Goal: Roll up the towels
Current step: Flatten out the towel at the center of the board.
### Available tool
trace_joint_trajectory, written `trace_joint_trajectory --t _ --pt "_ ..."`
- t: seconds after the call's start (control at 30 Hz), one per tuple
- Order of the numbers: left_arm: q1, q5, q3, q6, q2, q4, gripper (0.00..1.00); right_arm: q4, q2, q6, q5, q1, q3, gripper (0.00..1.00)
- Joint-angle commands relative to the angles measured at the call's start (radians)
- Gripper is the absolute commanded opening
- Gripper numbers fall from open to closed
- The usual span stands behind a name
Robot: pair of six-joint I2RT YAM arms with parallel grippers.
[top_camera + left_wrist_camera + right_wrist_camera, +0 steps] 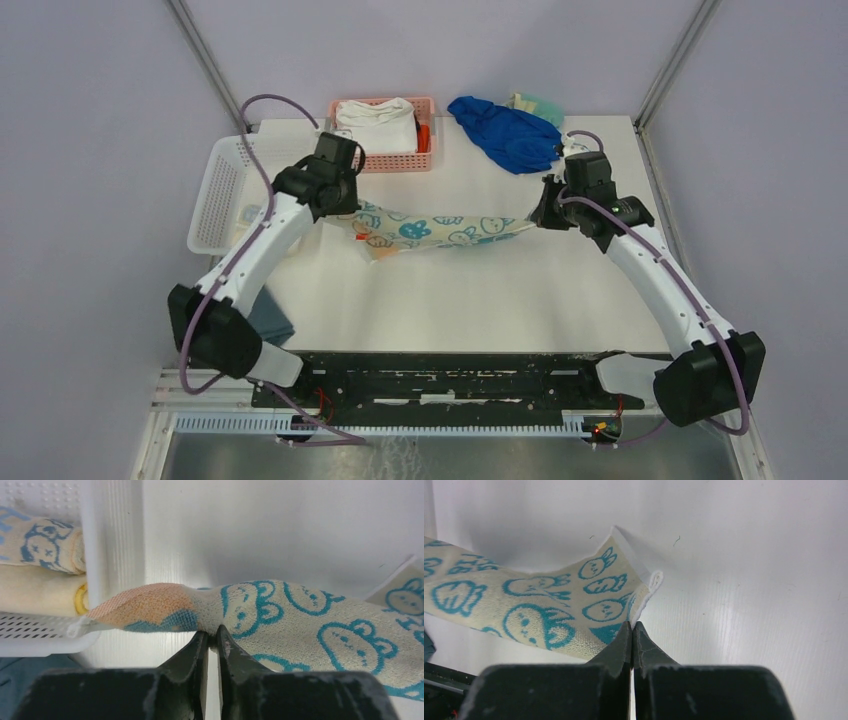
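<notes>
A pale towel printed with blue cartoon rabbit faces [440, 231] hangs stretched between my two grippers, sagging a little in the middle above the white table. My left gripper [352, 212] is shut on its left end, where the cloth [300, 620] bunches between the fingertips of the left gripper [212, 632]. My right gripper [540, 215] is shut on the right corner, and the towel's [549, 605] white hem sits pinched at the tips of the right gripper [632, 626]. Two rolled towels lie in the white basket: a rabbit-print one [45, 542] and a plain yellowish one [40, 590].
The white basket [215, 190] stands at the left edge, its wall [112, 540] close to my left gripper. At the back a pink basket [428, 106] holds a thick white folded cloth [378, 122]. A blue cloth [508, 135] lies back right. A dark grey cloth [270, 318] lies under my left arm.
</notes>
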Motion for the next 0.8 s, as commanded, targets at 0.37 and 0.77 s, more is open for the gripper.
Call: trace_joint_trajectory --t 0.37,0.77 --pt "-0.028 0.074 0.27 0.047 0.513 0.129 0.48 0.141 0.256 0.119 0.293 -0.002 0.026 0.01" --pt "-0.198 0.107 -0.341 -0.2 0.068 0.29 0.54 0.186 0.297 0.142 0.257 -0.005 -0.006 0.0"
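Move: The left hand still has the towel's left end about 20 cm above the board. The board's centre, where the towel is to lie, is about 17 cm to its right and 2 cm back, with the white tray 8 cm ahead and 20 cm left, and the pink basket 21 cm ahead and 5 cm right. From the right hand the board's centre lies some 15 cm left, 2 cm ahead and 18 cm below; the blue towel lies about 24 cm ahead and 4 cm left. The left hand opens its fingers to about half and lets the towel's end go as it swings down about 14 cm and forward 8 cm, tipping its fingers further down, then draws back some 10 cm with a small rise, drifting right all the while and ending over the board beside the towel's near left corner. The right hand keeps its pinch on the other end, lowering it about 8 cm while reaching 5 cm forward and a little right, away from the left hand, and turning clockwise some 15 degrees. ##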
